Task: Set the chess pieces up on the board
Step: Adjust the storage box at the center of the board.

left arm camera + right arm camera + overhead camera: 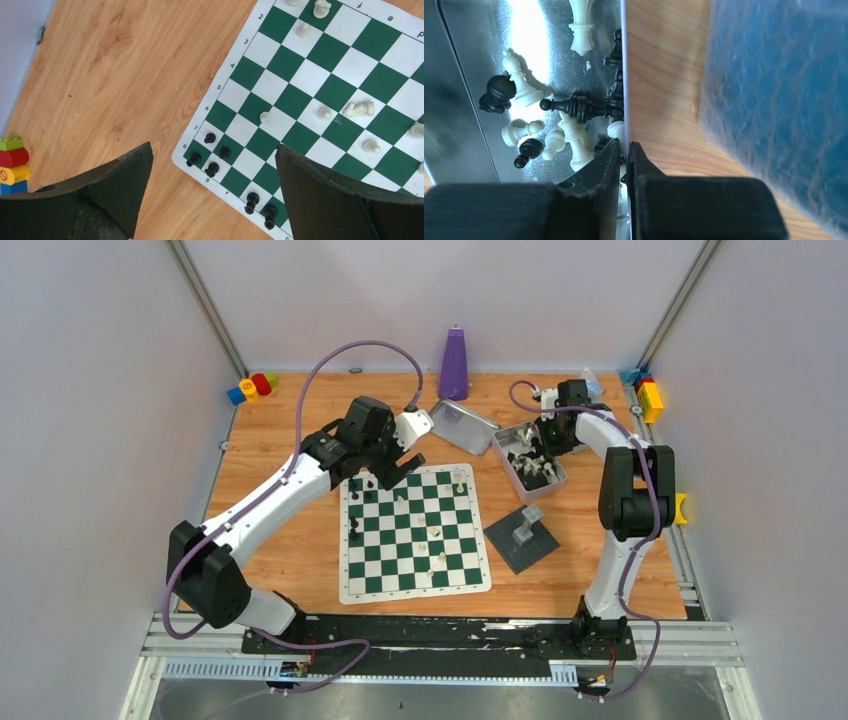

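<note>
The green-and-white board [400, 562] lies at the table's middle, also in the left wrist view [310, 75]. Several black chess pieces [212, 169] stand at its near-left corner there; cream-white pieces [358, 108] are scattered mid-board, one lying on its side. My left gripper [387, 476] hovers open and empty over that corner [213, 146]. My right gripper [545, 440] is shut on the thin wall [623, 60] of the silver metal tray [557, 483], one finger inside and one outside [625, 144]. Loose black [574, 106] and white pieces [519, 82] lie in the tray.
The tray's lid [462, 425] lies behind the board, a purple cone [453, 365] beyond it. A dark grey baseplate [521, 537] with a grey part sits right of the board. Toy blocks stand in the far corners [252, 387] [646, 392]. A blurred blue object [774, 90] is beside the tray.
</note>
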Controlling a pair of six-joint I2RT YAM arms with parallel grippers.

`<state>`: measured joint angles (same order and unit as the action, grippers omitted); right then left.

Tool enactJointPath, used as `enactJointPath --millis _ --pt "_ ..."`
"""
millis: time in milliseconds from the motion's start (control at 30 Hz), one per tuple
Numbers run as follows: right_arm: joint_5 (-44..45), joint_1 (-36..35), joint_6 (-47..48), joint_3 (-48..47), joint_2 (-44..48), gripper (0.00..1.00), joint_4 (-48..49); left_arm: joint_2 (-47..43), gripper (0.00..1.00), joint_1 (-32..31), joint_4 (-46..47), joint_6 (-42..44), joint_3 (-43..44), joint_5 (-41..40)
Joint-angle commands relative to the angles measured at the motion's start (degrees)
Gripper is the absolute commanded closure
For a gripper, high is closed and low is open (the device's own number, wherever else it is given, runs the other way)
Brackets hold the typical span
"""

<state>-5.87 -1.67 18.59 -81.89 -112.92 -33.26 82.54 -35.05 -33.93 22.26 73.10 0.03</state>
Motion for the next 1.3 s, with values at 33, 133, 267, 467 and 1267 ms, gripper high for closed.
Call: enactJointPath --millis 33,133,267,467,1267 --pt "0.1 -2.1 -2.5 -7.1 -3.0 1.0 -1.4 0.1 0.0 0.7 0.0 0.3 2.3 0.1" --pt "0.4 -3.5 -4.4 -8.5 -4.1 1.0 -2.2 1.1 0.0 1.0 -0.1 0.3 3.2 0.1" --pt "0.6 -5.0 -8.5 -7.5 -3.7 1.0 -3.7 2.0 0.0 1.4 -0.4 0.1 4.0 0.1" --pt "0.9 -5.3 -13.5 -2.3 -0.5 1.0 -3.9 2.8 0.0 1.6 -0.9 0.1 4.9 0.1" --pt "-13.9 -7.9 -0.5 4.8 23.2 0.3 -10.6 2.2 0.0 2.0 -1.5 -0.7 5.9 -2.8"
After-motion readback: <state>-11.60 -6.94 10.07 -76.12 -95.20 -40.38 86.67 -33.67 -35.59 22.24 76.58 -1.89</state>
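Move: The right hand already pinches the right wall of the storage box, whose middle lies some 6 cm to its left and 2 cm back. The chessboard's middle is about 35 cm left and 19 cm back; the metal tray touches the box's far-left side, 23 cm left and 6 cm ahead. The phone-stand mat sits 8 cm left and 20 cm back, the blue bag 8 cm ahead and 9 cm right. From the left hand, the box is roughly 33 cm right, 7 cm ahead. Keeping its pinch on the box's right wall, the right hand drags the box about 4.5 cm left, edging forward at first, then pulls it some 6 cm back along the board's right side, turning it slightly clockwise. The fingers then open wide, let go of the wall, and the hand rises about 8 cm clear. ##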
